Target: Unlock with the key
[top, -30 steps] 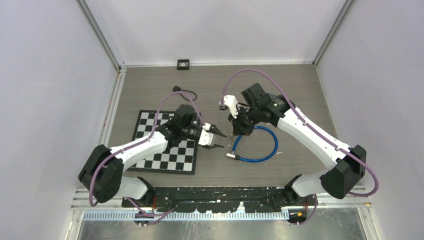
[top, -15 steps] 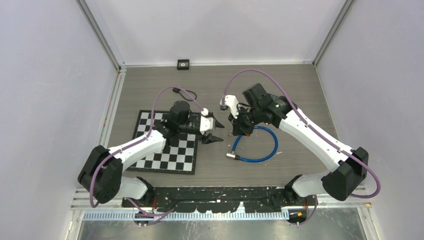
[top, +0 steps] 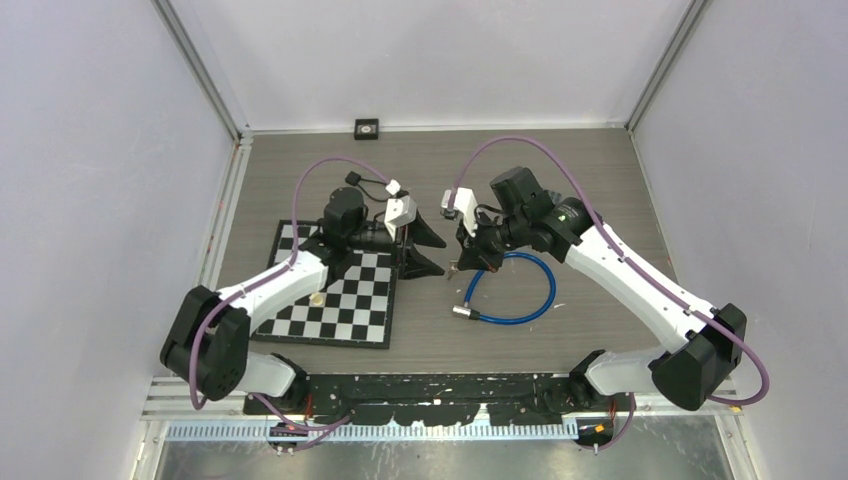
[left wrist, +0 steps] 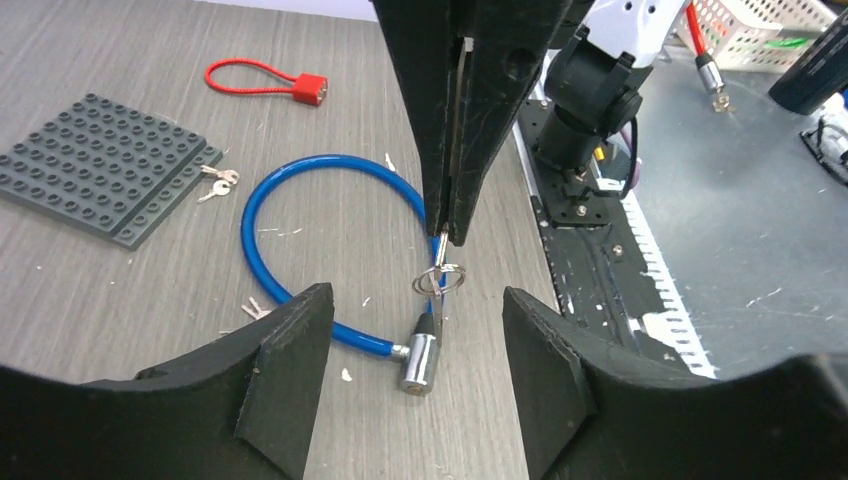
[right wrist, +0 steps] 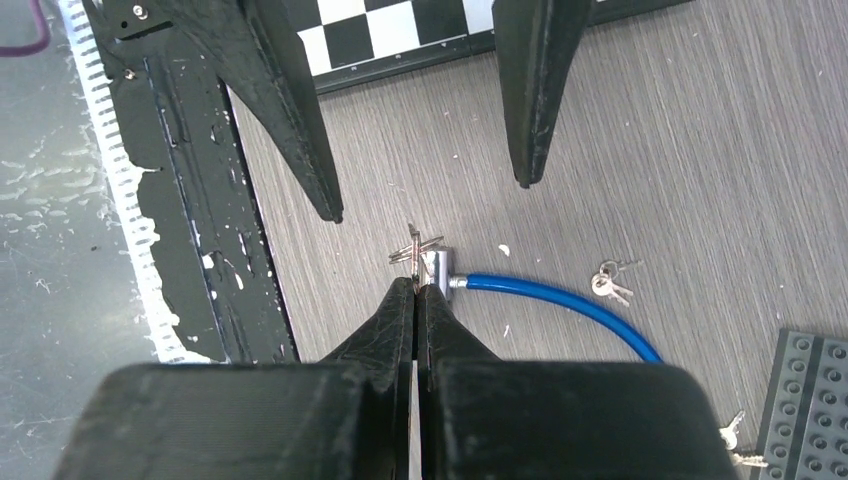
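A blue cable lock (top: 530, 305) lies on the table, its silver cylinder end (left wrist: 420, 360) toward the arms. My right gripper (right wrist: 415, 287) is shut on a small key (right wrist: 418, 250) with a ring; the key ring (left wrist: 440, 278) dangles below its tips, well above the table. The key does not touch the lock. In the top view the right gripper (top: 460, 263) sits left of the cable loop. My left gripper (top: 428, 248) stands open and empty, facing the key; its fingers (left wrist: 285, 360) flank the cylinder in the left wrist view.
A chessboard (top: 340, 300) lies under the left arm. The wrist views show a grey studded baseplate (left wrist: 100, 165), a red cable lock (left wrist: 310, 88) and loose keys (right wrist: 608, 283) on the table. A small black box (top: 367, 128) sits at the back wall.
The left gripper has moved toward the back of the table, turned to face the right gripper, and opened wider. The right gripper has barely shifted and still grips the key.
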Controlling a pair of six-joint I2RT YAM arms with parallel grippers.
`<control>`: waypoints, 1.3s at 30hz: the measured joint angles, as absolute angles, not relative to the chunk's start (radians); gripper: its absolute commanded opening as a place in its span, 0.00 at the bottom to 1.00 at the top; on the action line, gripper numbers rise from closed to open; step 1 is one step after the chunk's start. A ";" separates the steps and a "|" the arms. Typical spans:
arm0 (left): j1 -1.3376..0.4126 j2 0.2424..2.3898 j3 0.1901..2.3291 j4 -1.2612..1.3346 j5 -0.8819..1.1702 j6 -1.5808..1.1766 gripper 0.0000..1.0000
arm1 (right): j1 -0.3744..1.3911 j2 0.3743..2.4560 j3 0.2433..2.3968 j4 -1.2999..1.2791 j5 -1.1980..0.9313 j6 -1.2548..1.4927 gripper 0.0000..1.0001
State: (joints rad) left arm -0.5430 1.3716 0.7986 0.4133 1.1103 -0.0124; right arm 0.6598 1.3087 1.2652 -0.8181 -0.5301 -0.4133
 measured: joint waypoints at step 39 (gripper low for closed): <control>-0.577 1.441 0.850 0.410 1.135 -0.092 0.18 | 0.660 1.338 1.265 -0.793 -0.580 -0.412 0.01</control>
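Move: The key bunch already hanging from the right fingertips is about 3 cm to the left hand's right, some 1 cm back and 1 cm below it. From the left hand, the lock body lies on the table about 5 cm right and 11 cm back, and the loose keys about 6 cm right and 1 cm back, both roughly 20 cm below. From the right hand, the held bunch hangs about 1 cm to the left and 2 cm below, neither ahead nor back. The left hand, fingers pointing right and well open, eases about 1.5 cm to the right towards the hanging key bunch, rolling some 5 degrees and rising slightly before sinking back, while its fingers close to roughly a third of their starting gap and come in on either side of the ring and keys. The right hand keeps its shut pinch on the bunch and brings it about 1 cm left to meet those fingers, then holds it nearly still while they go on narrowing; whether they already touch the keys can't be told. ##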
